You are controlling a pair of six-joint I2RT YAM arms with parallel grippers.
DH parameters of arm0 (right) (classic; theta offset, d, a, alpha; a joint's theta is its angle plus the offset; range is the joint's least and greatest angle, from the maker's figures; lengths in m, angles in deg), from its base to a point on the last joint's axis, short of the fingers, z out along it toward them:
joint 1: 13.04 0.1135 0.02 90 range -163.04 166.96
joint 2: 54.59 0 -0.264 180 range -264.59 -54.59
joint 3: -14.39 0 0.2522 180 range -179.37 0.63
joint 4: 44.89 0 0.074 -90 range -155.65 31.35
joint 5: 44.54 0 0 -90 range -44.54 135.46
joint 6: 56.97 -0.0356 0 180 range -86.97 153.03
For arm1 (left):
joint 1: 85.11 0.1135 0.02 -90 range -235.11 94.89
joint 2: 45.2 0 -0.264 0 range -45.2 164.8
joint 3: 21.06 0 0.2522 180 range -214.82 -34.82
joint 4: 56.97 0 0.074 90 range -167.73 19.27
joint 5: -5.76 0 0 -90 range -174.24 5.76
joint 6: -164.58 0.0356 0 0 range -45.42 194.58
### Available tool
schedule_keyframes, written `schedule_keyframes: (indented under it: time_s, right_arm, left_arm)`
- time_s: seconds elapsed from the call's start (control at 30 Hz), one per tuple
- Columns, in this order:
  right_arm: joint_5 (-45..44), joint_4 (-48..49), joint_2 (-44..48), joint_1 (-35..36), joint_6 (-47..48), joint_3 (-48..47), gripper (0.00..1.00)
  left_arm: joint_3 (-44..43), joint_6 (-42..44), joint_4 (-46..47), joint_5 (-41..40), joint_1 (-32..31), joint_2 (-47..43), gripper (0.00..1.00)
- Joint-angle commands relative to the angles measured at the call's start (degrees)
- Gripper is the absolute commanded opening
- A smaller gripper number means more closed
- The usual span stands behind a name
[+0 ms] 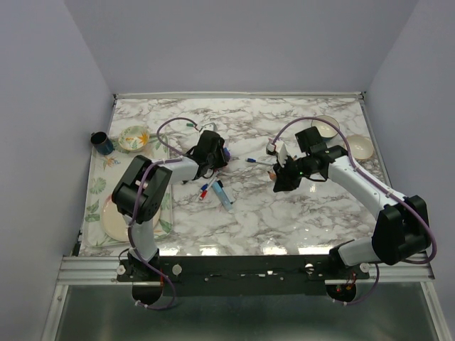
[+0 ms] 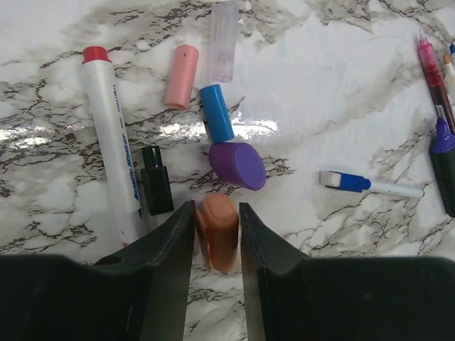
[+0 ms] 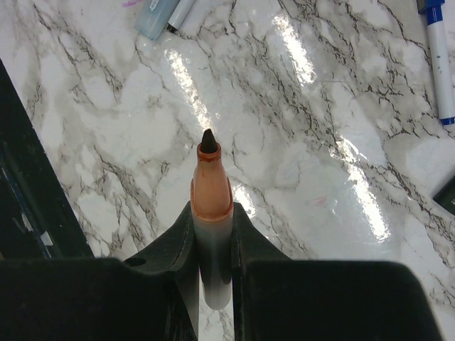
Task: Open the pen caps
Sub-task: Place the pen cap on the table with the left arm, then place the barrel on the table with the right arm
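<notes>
In the left wrist view an orange cap [image 2: 219, 231] sits blurred between my left gripper's [image 2: 216, 226] jaws, with a thin gap on each side; the jaws stand a little apart. Just beyond lie loose caps: purple [image 2: 237, 165], blue [image 2: 216, 112], pink [image 2: 181, 77], black [image 2: 156, 190] and a clear one [image 2: 222, 41]. A white marker [image 2: 110, 142] still wears a red cap [image 2: 96, 54]. My right gripper [image 3: 212, 213] is shut on an uncapped orange-tipped pen [image 3: 211, 186], held above the marble. From above, the left gripper [image 1: 213, 153] and the right gripper [image 1: 279, 181] are apart.
A blue-tipped pen [image 2: 370, 185] and several uncapped pens [image 2: 437, 85] lie to the right of the caps. Two bowls [image 1: 359, 146] stand at the back right. A cup [image 1: 102, 143], a patterned bowl [image 1: 133, 138] and a plate [image 1: 117, 220] sit on the left placemat.
</notes>
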State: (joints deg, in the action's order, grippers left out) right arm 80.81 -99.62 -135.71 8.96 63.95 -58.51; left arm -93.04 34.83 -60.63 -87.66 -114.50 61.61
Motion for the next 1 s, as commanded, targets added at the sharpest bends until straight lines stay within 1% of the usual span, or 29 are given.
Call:
schedule_keyframes:
  time_s: [0.0, 0.17, 0.33, 0.37, 0.47, 0.57, 0.67, 0.7, 0.77, 0.8, 0.87, 0.9, 0.93, 0.97]
  right_arm:
    - [-0.1, 0.3, -0.1, -0.4, 0.0, 0.1, 0.01]
    - [0.0, 0.3, 0.0, -0.6, 0.0, 0.1, 0.01]
    - [-0.5, 0.5, 0.0, -0.8, 0.0, 0.2, 0.01]
    - [-0.6, 0.6, -0.1, -0.9, -0.1, 0.2, 0.01]
    - [-2.0, 1.9, -0.2, -1.1, -1.2, 0.7, 0.01]
    - [-5.4, 4.3, -0.4, -1.8, -3.8, 1.2, 0.01]
    - [-9.4, 7.2, -0.6, -2.8, -6.9, 1.7, 0.01]
    - [-12.0, 8.1, -0.8, -2.9, -8.0, 1.7, 0.01]
    - [-14.8, 9.9, -2.0, -3.0, -10.1, 1.3, 0.02]
    - [-17.4, 10.3, -2.8, -3.0, -10.7, 0.5, 0.03]
    - [-18.8, 10.6, -5.0, -3.1, -11.4, -0.5, 0.04]
    - [-19.4, 10.6, -6.0, -3.1, -11.5, -1.2, 0.04]
    - [-19.6, 10.0, -6.9, -3.1, -11.6, -2.9, 0.04]
    - [-19.8, 9.5, -9.8, -3.1, -11.6, -3.9, 0.04]
  left_arm:
    - [-2.0, 1.3, -2.5, -2.0, -0.3, 0.3, 0.41]
    - [-2.7, 2.0, -3.7, -2.0, -0.2, -1.0, 0.44]
    - [-1.8, 3.3, -4.0, -2.2, -0.2, -5.4, 0.45]
    - [-1.6, 3.5, -4.4, -2.2, -0.2, -6.2, 0.47]
    - [-1.5, 5.6, -5.3, -1.1, -0.2, -10.1, 0.49]
    - [-0.9, 8.2, -6.8, 0.4, -0.2, -14.9, 0.50]
    - [-0.4, 10.7, -10.0, 0.5, -0.1, -20.9, 0.50]
    - [-0.1, 11.1, -11.4, 0.6, -0.1, -24.8, 0.51]
    - [0.9, 12.4, -14.1, 1.1, 0.0, -29.1, 0.54]
    - [1.5, 13.0, -14.8, 1.2, 0.1, -33.9, 0.61]
    - [3.3, 15.6, -17.6, 0.7, 0.3, -38.7, 0.70]
    - [3.7, 16.6, -19.1, 0.3, 0.5, -43.1, 0.77]
    - [4.0, 17.8, -20.5, -0.1, 0.6, -45.3, 0.81]
    - [4.7, 20.3, -23.4, -0.5, 0.6, -47.1, 0.82]
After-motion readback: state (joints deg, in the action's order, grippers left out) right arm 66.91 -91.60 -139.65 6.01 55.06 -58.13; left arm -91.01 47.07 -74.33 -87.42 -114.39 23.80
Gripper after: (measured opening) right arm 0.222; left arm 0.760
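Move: The orange cap is already between the left fingertips, practically at the hand point and right down at the table; the purple cap lies about 5 cm ahead and 1 cm right, the black cap 3 cm ahead and 4 cm left. The right hand holds the uncapped orange pen; from it the dark highlighter lies some 19 cm ahead, about straight on, and the blue marker 18 cm ahead, 6 cm left, both 9 cm lower. The left fingers spread clear of the orange cap, staying low beside it at first, then the hand climbs quickly by about 22 cm, drawing back and a little left late on, tipping upward some 25 degrees and opening wider. Late on, the right hand, keeping its grip on the orange pen, starts forward and to the right towards the highlighter, sinking slightly and turning clockwise. ##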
